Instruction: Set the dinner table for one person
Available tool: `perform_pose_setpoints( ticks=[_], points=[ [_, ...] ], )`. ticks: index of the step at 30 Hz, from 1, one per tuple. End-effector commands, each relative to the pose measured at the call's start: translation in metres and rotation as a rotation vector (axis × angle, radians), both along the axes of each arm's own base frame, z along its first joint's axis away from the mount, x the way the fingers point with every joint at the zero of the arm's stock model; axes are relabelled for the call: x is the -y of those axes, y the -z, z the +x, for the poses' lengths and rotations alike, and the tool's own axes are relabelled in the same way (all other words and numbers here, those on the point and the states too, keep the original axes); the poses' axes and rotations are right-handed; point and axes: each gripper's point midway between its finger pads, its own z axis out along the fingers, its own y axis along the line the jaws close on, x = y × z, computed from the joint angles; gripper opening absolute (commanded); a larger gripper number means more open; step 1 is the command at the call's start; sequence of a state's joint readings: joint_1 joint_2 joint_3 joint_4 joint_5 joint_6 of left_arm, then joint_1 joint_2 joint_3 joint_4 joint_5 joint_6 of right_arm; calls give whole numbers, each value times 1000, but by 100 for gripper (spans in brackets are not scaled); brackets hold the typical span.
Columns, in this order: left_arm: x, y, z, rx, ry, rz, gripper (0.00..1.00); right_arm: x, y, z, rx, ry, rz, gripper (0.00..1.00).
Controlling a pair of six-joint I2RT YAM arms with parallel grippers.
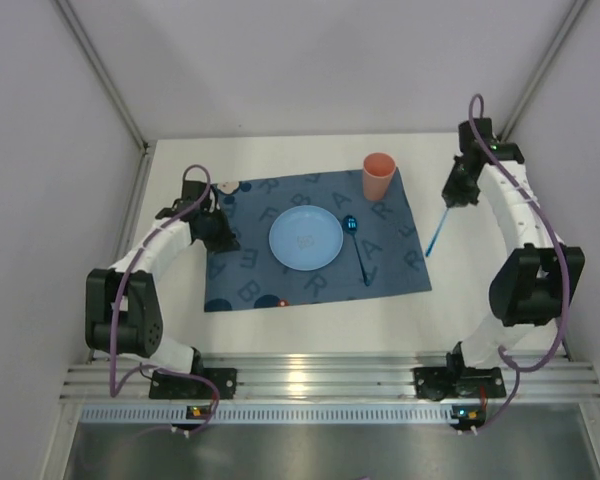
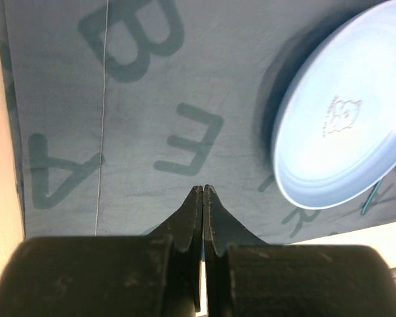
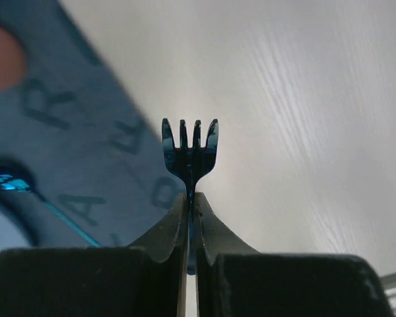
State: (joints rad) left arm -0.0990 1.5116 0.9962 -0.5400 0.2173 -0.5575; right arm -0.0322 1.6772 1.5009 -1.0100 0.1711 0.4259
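On the white dinner table (image 1: 310, 325) lies a dark blue letter-printed placemat (image 1: 250, 265). A light blue plate (image 1: 306, 238) sits at its middle, with a blue spoon (image 1: 358, 250) to its right and an orange cup (image 1: 379, 176) at the far right corner. My right gripper (image 1: 451, 198) hangs off the mat's right edge, shut on a blue fork (image 1: 436, 232). In the right wrist view the fork (image 3: 189, 145) pokes its tines past the right gripper (image 3: 190, 197). My left gripper (image 1: 223, 238) is shut and empty over the mat, left of the plate (image 2: 343, 132); its fingertips (image 2: 203, 190) meet.
Grey walls close in the table on the left, back and right. A metal rail (image 1: 310, 380) runs along the near edge, where both arm bases are bolted. A strip of bare white table (image 3: 303, 132) lies right of the placemat (image 3: 86, 132), under the fork.
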Motion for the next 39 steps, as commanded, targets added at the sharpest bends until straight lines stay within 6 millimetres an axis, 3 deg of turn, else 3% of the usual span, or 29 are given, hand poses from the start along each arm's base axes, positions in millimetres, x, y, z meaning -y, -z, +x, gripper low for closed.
perform_pose_setpoints(
  ticks=[1,3,4,6,7,8,9,10,11,12,13,14,15,16,17,19,20,26,32,35,38,39],
  points=[
    [-2,-34,17,96,10,19,0,-87,-68,14,137,-156,85,0],
    [-3,-46,21,126,11,25,0,-152,-88,28,224,-274,258,0],
    [-5,-49,20,128,7,35,0,-203,-95,20,232,-393,360,0],
    [-8,-61,22,163,1,50,0,-258,-107,30,292,-494,465,0],
    [-11,-65,22,171,-3,61,0,-299,-109,17,282,-596,529,0],
    [-15,-72,19,191,-14,80,0,-325,-97,24,270,-637,558,0],
    [-17,-77,18,207,-15,89,0,-347,-106,26,293,-683,598,0],
    [-19,-82,16,221,-20,96,0,-379,-106,12,271,-761,666,0],
    [-22,-87,11,238,-26,107,0,-403,-90,21,261,-774,704,0],
    [-24,-90,8,245,-27,113,0,-422,-102,21,288,-804,745,0],
    [-26,-90,5,248,-30,122,0,-447,-103,10,274,-858,801,0],
    [-29,-88,-2,233,-38,136,0,-468,-82,15,252,-864,819,0],
    [-31,-93,-6,250,-44,143,0,-483,-91,17,279,-886,839,0],
    [-33,-93,-11,251,-48,150,0,-501,-85,6,257,-919,860,0],
    [-36,-90,-16,242,-54,160,0,-514,-55,8,203,-909,859,0],
    [-41,-92,-26,248,-68,178,0,-531,-41,1,172,-921,875,0],
    [-43,-87,-30,239,-70,187,0,-536,-19,1,139,-908,863,0],
    [-50,-86,-54,231,-99,204,0,-548,38,-3,71,-899,842,0],
    [-57,-85,-67,208,-102,243,0,-551,63,-2,59,-888,811,0],
    [-54,-84,-68,204,-92,226,0,-551,62,5,86,-879,802,2],
    [-49,-83,-66,199,-80,206,0,-553,60,6,99,-883,806,46],
    [-48,-83,-66,197,-78,204,0,-552,59,7,102,-882,803,65]
  ],
)
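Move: My right hand holds the fork high above the table. The bare strip of placemat for it, left of the plate, is some 54 cm to my left, about 6 cm back and 14 cm below. The plate lies roughly 39 cm left and 1 cm back, the spoon 25 cm left and 5 cm back, the cup 21 cm left and 11 cm ahead. That bare strip is almost directly under my left hand, around 7 cm down, 1 cm ahead and 2 cm right. I sweep my right hand about 53 cm left with the fork, first rising some 10 cm, then passing over the spoon and plate and sinking to the mat's bare strip. Along the way I swing the wrist counter-clockwise and lean its fingers leftward, then open them to release the fork. Meanwhile my left hand, still shut, clears the spot, going up, back and left. ##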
